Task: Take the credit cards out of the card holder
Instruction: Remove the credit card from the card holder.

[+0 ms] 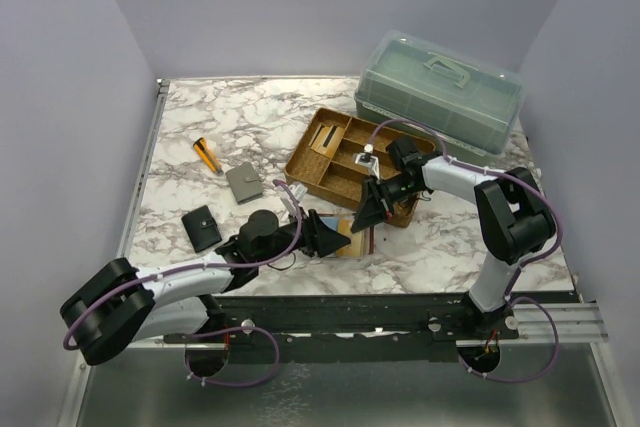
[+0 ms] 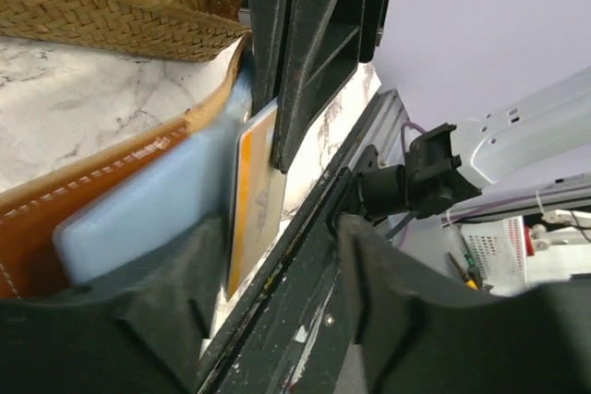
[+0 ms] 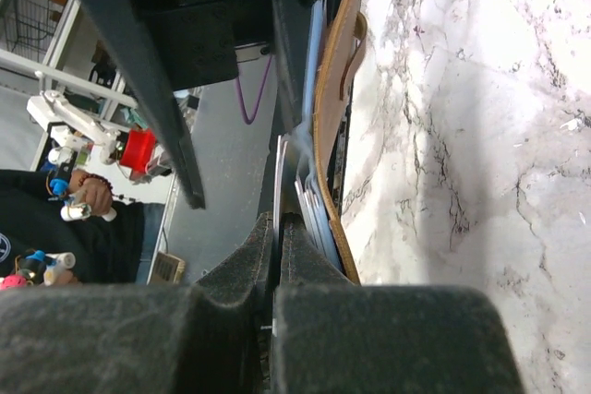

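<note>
The card holder (image 1: 348,228) stands open on edge on the marble between my two grippers, brown leather (image 2: 83,205) outside and a light-blue face (image 2: 148,214) inside. An orange credit card (image 2: 251,196) sticks out of it. My right gripper (image 1: 367,213) is shut on the thin edge of this credit card (image 3: 280,186), beside the leather edge (image 3: 334,80) and the blue pockets (image 3: 312,205). My left gripper (image 2: 277,251) is open. One of its fingers (image 2: 138,320) lies against the blue face, while the other finger (image 2: 443,320) stands well apart with the orange card between them.
A woven tray (image 1: 345,159) with dividers sits just behind the card holder, and a green lidded box (image 1: 440,92) is at the back right. A grey wallet (image 1: 243,183), a black wallet (image 1: 204,228) and an orange tool (image 1: 208,155) lie to the left. The table's front rail (image 2: 305,265) is close.
</note>
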Robot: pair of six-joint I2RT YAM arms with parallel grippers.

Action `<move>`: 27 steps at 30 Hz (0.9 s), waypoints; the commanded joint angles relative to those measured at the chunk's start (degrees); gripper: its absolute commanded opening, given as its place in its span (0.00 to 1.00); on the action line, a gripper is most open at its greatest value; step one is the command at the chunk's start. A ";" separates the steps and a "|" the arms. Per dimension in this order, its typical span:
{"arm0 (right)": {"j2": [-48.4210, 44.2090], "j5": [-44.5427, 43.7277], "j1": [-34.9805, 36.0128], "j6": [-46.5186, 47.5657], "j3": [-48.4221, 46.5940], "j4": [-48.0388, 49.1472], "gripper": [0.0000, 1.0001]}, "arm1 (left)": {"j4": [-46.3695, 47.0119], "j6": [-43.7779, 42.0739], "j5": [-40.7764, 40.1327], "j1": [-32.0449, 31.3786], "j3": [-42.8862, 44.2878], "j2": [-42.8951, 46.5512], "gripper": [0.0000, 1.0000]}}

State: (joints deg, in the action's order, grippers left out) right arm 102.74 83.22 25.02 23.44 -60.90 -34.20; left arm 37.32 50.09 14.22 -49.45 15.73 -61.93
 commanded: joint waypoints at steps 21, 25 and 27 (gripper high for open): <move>0.97 5.00 0.21 2.22 -1.85 -3.60 0.24 | 12.86 3.60 0.10 1.02 -2.26 -6.55 0.00; 1.19 5.22 0.21 2.40 -1.89 -3.85 0.27 | 12.86 3.64 -2.42 1.08 -3.92 -3.73 0.00; 1.31 5.32 0.20 2.56 -2.00 -4.07 0.24 | 12.86 3.65 -3.27 1.10 -4.64 -2.57 0.00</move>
State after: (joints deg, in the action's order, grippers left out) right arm 103.50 85.73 24.95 25.17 -61.58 -37.12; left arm 47.09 53.47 15.64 -48.75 12.60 -67.44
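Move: The credit card already sticks out of the open card holder, its far edge pinched in my right fingers. Its middle lies about 2 cm right of my left hand, 1 cm ahead and 1 cm lower. From my right hand it is roughly 2 cm to the left and 1 cm back, about level. The holder hangs 1 cm ahead of my left hand and 3 cm below; the woven tray sits some 15 cm ahead, 4 cm right and 8 cm down. I take the card over from one hand to the other: my left hand, fingers parted around its near edge, sinks about 1.5 cm while edging 1 cm right, and pinches it shut. My right hand holds nearly still, then opens its grip to about a quarter. Last, my left hand eases some 1 cm back to the left, still shut. ##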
